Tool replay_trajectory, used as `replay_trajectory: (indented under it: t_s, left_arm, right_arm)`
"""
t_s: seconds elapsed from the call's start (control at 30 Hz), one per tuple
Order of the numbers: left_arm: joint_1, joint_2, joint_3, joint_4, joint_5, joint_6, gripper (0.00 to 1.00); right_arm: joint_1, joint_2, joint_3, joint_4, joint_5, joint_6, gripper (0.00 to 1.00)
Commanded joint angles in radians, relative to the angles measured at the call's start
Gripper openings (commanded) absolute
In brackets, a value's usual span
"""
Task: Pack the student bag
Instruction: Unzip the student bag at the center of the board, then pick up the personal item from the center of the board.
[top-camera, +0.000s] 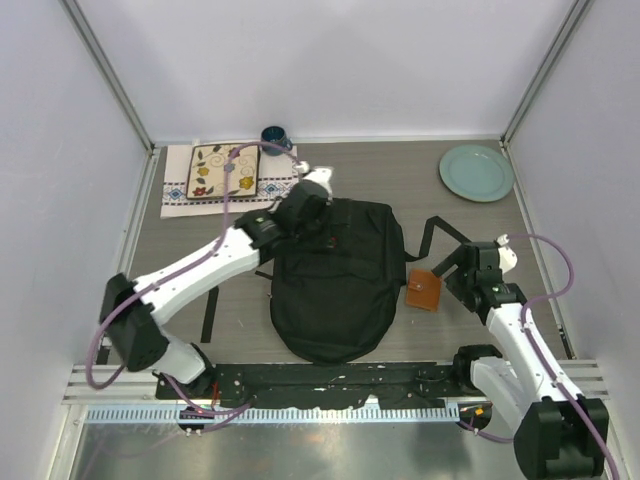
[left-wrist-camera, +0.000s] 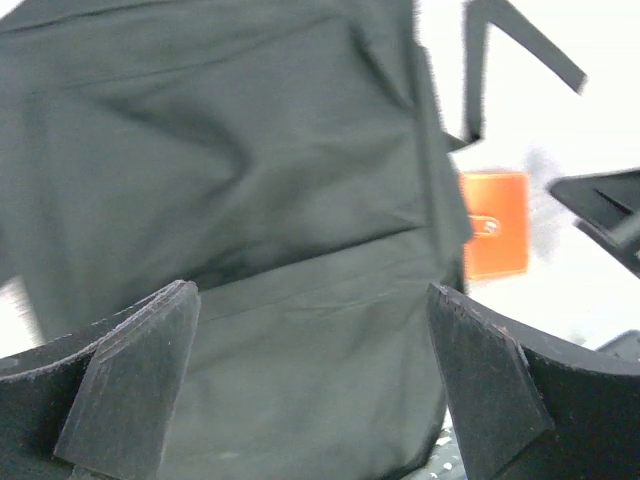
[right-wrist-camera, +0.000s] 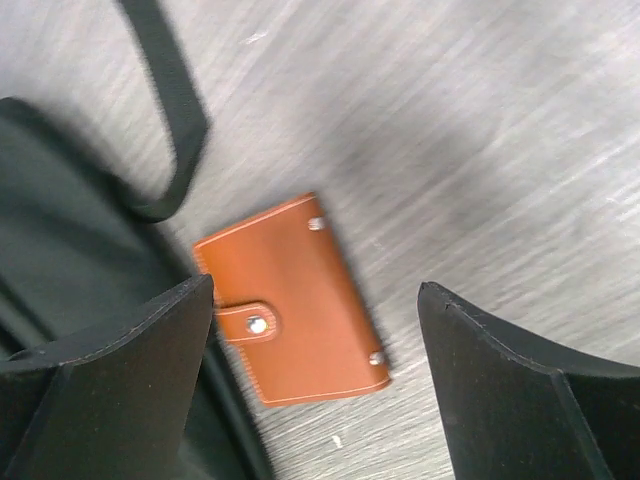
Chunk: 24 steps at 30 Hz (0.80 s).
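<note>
The student bag (top-camera: 335, 290) is a large black backpack lying flat in the middle of the table; its fabric (left-wrist-camera: 250, 180) fills the left wrist view. My left gripper (top-camera: 305, 213) hangs over the bag's far end, open (left-wrist-camera: 310, 295), with nothing between its fingers. A small brown leather wallet (top-camera: 423, 291) with a snap tab lies on the table against the bag's right edge. My right gripper (top-camera: 450, 268) hovers just above it, open (right-wrist-camera: 315, 285), its fingers straddling the wallet (right-wrist-camera: 290, 300) without touching it.
One black strap (top-camera: 445, 232) loops out to the right of the bag and another (top-camera: 210, 315) to the left. At the back stand a teal plate (top-camera: 477, 172), a dark blue cup (top-camera: 275, 137), and a patterned pouch (top-camera: 223, 170) on an embroidered cloth (top-camera: 178, 180).
</note>
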Motion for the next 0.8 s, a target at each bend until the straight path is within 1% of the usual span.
replay_trajectory:
  t_s: [0.0, 0.03, 0.07, 0.17, 0.2, 0.27, 0.3, 0.4, 0.6, 0.63, 0.77]
  left_arm:
    - [-0.106, 0.155, 0.168, 0.092, 0.098, 0.019, 1.00]
    - [-0.141, 0.224, 0.195, 0.100, 0.136, 0.020, 1.00]
    - [-0.157, 0.256, 0.252, 0.100, 0.153, 0.020, 1.00]
    - [-0.209, 0.377, 0.342, 0.102, 0.225, 0.013, 1.00]
    - [-0.213, 0.402, 0.350, 0.105, 0.233, -0.002, 1.00]
    - [-0.221, 0.450, 0.337, 0.147, 0.288, -0.033, 1.00]
    - [-0.221, 0.464, 0.331, 0.186, 0.308, -0.071, 1.00]
    - [-0.232, 0.516, 0.320, 0.232, 0.363, -0.113, 1.00]
    - [-0.266, 0.571, 0.308, 0.293, 0.405, -0.154, 0.99]
    - [-0.276, 0.576, 0.309, 0.298, 0.409, -0.161, 0.97]
    - [-0.299, 0.623, 0.334, 0.321, 0.425, -0.168, 0.95]
  right_arm:
    - [-0.113, -0.011, -0.050, -0.011, -0.090, -0.044, 0.88]
    - [-0.128, -0.005, -0.059, 0.006, -0.128, -0.048, 0.88]
    - [-0.153, 0.000, -0.072, 0.013, -0.148, -0.048, 0.88]
    - [-0.173, 0.015, -0.085, 0.040, -0.167, -0.045, 0.88]
    - [-0.176, 0.018, -0.088, 0.047, -0.168, -0.042, 0.87]
    - [-0.182, 0.036, -0.101, 0.073, -0.171, -0.040, 0.86]
    - [-0.187, 0.044, -0.104, 0.086, -0.208, -0.037, 0.84]
    - [-0.196, 0.081, -0.115, 0.122, -0.227, -0.032, 0.80]
    - [-0.207, 0.107, -0.125, 0.159, -0.231, -0.038, 0.73]
    - [-0.211, 0.108, -0.124, 0.165, -0.240, -0.040, 0.70]
    - [-0.214, 0.118, -0.130, 0.188, -0.268, -0.045, 0.66]
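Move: The student bag's right edge lies some 22 cm to the left hand's right, 6 cm back and about 19 cm below; the brown wallet is just beyond that edge, about 26 cm right and 9 cm back of the left hand. From the right hand the wallet is about 8 cm left, 1 cm back and 8 cm down. The bag's edge is roughly 13 cm left and 2 cm farther out, the strap's bend some 6 cm left and 15 cm out. Neither hand touches anything for certain: the left, open, sweeps about 20 cm right over the bag towards its right edge and the wallet, then also back and down some 9 cm, yawing clockwise about 25 degrees and tipping lower. The right hand sinks about 4 cm beside the wallet, easing back 2 cm and forward again, its fingers narrowing but still well open. ##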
